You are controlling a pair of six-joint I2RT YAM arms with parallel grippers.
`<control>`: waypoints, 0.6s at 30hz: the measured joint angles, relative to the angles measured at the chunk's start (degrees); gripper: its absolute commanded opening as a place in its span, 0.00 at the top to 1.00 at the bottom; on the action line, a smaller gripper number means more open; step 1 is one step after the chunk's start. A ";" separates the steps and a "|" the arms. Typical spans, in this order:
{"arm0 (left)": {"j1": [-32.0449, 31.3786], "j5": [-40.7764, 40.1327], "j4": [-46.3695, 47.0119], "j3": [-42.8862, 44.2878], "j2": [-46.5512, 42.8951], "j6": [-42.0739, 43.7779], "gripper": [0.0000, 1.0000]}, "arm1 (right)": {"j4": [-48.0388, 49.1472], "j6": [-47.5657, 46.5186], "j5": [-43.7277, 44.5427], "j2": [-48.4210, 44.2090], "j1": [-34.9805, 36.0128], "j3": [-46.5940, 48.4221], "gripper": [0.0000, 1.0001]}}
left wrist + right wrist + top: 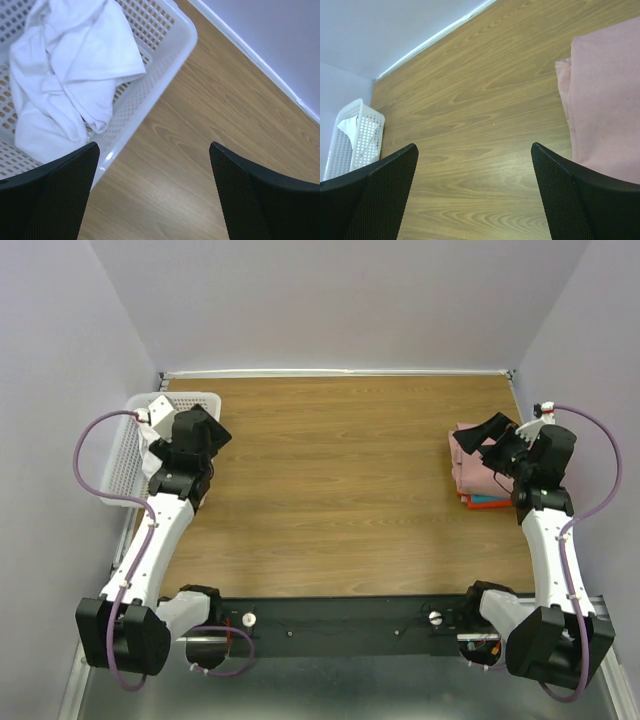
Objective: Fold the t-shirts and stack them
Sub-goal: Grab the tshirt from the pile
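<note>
A crumpled plain white t-shirt (70, 75) lies in the white perforated basket (184, 31) at the table's left edge. My left gripper (154, 146) is open and empty, above the bare wood just right of the basket; in the top view it (203, 426) is at the basket's right side. A folded dusty pink t-shirt (466, 466) tops a stack at the right, with thin blue (491, 499) and red-orange (480, 506) folded shirts under it. My right gripper (497, 437) is open and empty above the stack's left part; the pink shirt (607, 100) shows by its right finger.
The basket (123, 458) stands against the left wall and also shows far off in the right wrist view (364, 134). Pale grey-white walls close the table at the back and both sides. Wooden tabletop (330, 480) lies between basket and stack. The arm bases sit along the near edge.
</note>
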 measured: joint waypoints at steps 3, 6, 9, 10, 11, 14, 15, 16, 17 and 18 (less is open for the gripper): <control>5.25 0.48 0.83 2.36 2.99 0.28 0.02 | -0.31 0.11 0.00 0.39 0.00 0.02 0.00; 12.22 1.55 2.40 5.38 8.24 1.01 0.02 | -0.31 0.09 -0.42 0.46 0.00 0.17 0.00; 18.86 4.96 4.24 8.81 14.86 2.49 0.02 | -0.28 0.11 -1.20 0.85 0.00 0.39 0.00; 21.14 6.82 4.81 10.91 18.56 3.02 0.02 | -0.31 0.11 -1.55 1.09 0.00 0.42 0.00; 22.51 8.04 5.16 12.57 21.42 3.41 0.02 | -0.31 0.09 -1.75 1.38 0.00 0.42 0.00; 25.55 11.45 5.27 19.17 31.82 4.61 0.02 | -0.33 0.07 -2.01 2.12 0.00 0.39 0.00; 26.08 12.44 5.05 21.66 35.80 5.07 0.02 | -0.33 0.07 -1.99 2.23 0.00 0.39 0.00; 26.18 13.31 4.96 23.08 38.18 5.33 0.02 | -0.33 0.04 -1.99 2.36 0.00 0.39 0.00; 26.21 14.25 4.39 24.92 41.33 5.77 0.02 | -0.33 0.02 -1.99 2.51 0.00 0.39 0.00; 26.18 14.99 4.26 26.43 44.33 6.14 0.02 | -0.33 0.00 -2.01 2.64 0.00 0.42 0.00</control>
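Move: The white t-shirt bunched in the basket lies about 11 cm ahead of my left hand, some 16 cm to its left and roughly 20 cm below. The basket around it is centred some 8 cm ahead and 16 cm left of that hand; its right rim runs past about 4 cm to my left. From my right hand the shirt is about 74 cm to the left and 12 cm farther out. I swing my left hand left across the basket's right rim, nearly level at first, then reach forward and sink ever faster over the white t-shirt: about 16 cm left, 13 cm forward and 11 cm down in all. On the way I tip the wide-open fingers some 15 degrees further down and turn them roughly 10 degrees counter-clockwise; no touch on the cloth can be seen. ##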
